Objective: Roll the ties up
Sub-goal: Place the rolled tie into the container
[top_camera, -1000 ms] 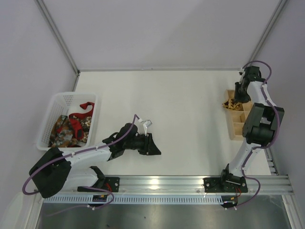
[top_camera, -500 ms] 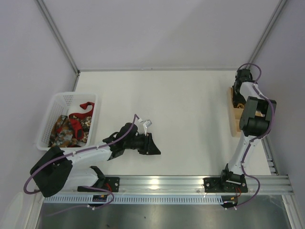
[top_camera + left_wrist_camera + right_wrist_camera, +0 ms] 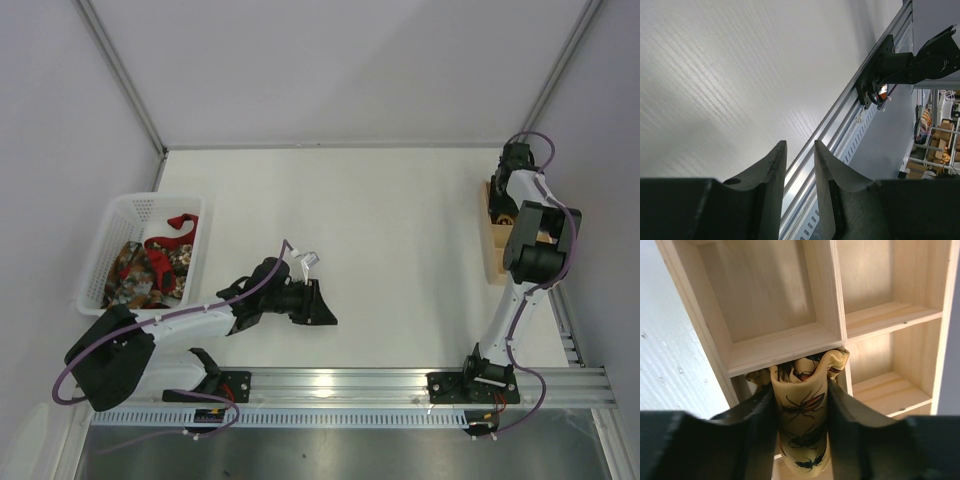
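Note:
A rolled yellow tie [image 3: 807,410] printed with dark insects sits between the jaws of my right gripper [image 3: 801,390], which touch it on both sides. The roll hangs over a compartment of the wooden divider box [image 3: 775,347]. In the top view my right gripper [image 3: 503,203] reaches down into that box [image 3: 492,262] at the table's right edge, and the tie is partly hidden under it. A red tie [image 3: 178,222] and a dark patterned tie [image 3: 135,275] lie in the white basket [image 3: 120,215]. My left gripper [image 3: 325,310] rests low over the table, slightly open and holding nothing [image 3: 800,147].
The basket stands at the left side of the table. An aluminium rail [image 3: 350,385] runs along the near edge, close to the left gripper. Other compartments of the wooden box [image 3: 880,285] show bare wood.
My right arm has swung in over the wooden box and lowered the yellow tie from the box's left edge into it. The left arm has not moved.

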Robot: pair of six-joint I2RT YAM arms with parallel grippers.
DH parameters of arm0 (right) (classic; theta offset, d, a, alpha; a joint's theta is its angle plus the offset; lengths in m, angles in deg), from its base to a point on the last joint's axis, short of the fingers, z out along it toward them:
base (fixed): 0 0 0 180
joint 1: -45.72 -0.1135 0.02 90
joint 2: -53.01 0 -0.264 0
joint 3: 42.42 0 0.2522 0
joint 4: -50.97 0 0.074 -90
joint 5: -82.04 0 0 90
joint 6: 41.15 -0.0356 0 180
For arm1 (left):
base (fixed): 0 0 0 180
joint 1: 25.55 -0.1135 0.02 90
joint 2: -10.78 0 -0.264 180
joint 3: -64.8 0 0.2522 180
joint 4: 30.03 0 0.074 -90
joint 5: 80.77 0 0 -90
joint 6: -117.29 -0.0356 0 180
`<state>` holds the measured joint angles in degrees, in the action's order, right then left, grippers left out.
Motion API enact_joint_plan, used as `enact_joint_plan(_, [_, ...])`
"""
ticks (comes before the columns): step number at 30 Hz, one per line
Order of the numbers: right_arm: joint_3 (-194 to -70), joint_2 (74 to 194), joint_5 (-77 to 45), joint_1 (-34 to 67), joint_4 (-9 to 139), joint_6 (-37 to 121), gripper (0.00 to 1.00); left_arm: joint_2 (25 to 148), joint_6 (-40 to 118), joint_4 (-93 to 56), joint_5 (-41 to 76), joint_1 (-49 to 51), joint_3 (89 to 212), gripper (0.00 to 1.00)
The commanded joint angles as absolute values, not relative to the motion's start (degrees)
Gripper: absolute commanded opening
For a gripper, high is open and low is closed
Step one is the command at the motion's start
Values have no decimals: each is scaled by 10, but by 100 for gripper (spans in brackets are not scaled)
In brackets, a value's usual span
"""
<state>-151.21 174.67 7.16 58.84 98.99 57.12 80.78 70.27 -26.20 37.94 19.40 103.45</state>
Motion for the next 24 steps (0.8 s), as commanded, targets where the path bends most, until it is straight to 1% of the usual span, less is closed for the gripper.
enact_joint_plan(1, [-1491, 1756, -3, 600, 1012, 531, 45, 806, 693, -282, 389, 189, 1051, 35])
enact_joint_plan(2, [-1495, 1752, -1, 600, 1015, 530, 48, 805, 693, -284, 389, 189, 1051, 35])
enact_joint_plan(3, [-1498, 1749, -9, 600, 1018, 528, 54, 804, 694, -287, 389, 189, 1049, 35])
enact_joint_plan(5, [-1508, 1746, -8, 606, 1028, 522, 58, 801, 696, -291, 391, 189, 1048, 36])
enact_joint_plan(6, [-1510, 1746, -11, 607, 1030, 520, 63, 800, 696, -292, 390, 189, 1048, 36])
enact_joint_plan(9, [-1522, 1746, -10, 612, 1042, 518, 67, 801, 697, -293, 392, 189, 1049, 35])
enact_joint_plan(16, [-1518, 1707, -11, 613, 1039, 511, 71, 807, 696, -295, 394, 189, 1049, 35])
enact_joint_plan(24, [-1569, 1707, -9, 619, 1094, 510, 78, 811, 699, -303, 398, 189, 1050, 36])
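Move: The rolled tie is between the right hand's fingers, its middle about 1 cm below the hand point, sitting in the container's left-column compartment, second from the far end. That compartment's middle is straight below, some 2 cm. The empty far-left compartment lies about 7 cm ahead, the next nearer one about 7 cm back, and the right-column one about 8 cm to the right. The tie lies about 32 cm ahead and 45 cm right of the left hand. The right fingers let go of the rolled tie inside its compartment, spreading from under half open to about three-quarters open on either side of the roll. After holding its height at first, the hand rises about 1.5 cm and eases roughly 1 cm back and 1 cm left, while the wrist rolls some 10 degrees, left side rising, so the fingers point more nearly straight down. ##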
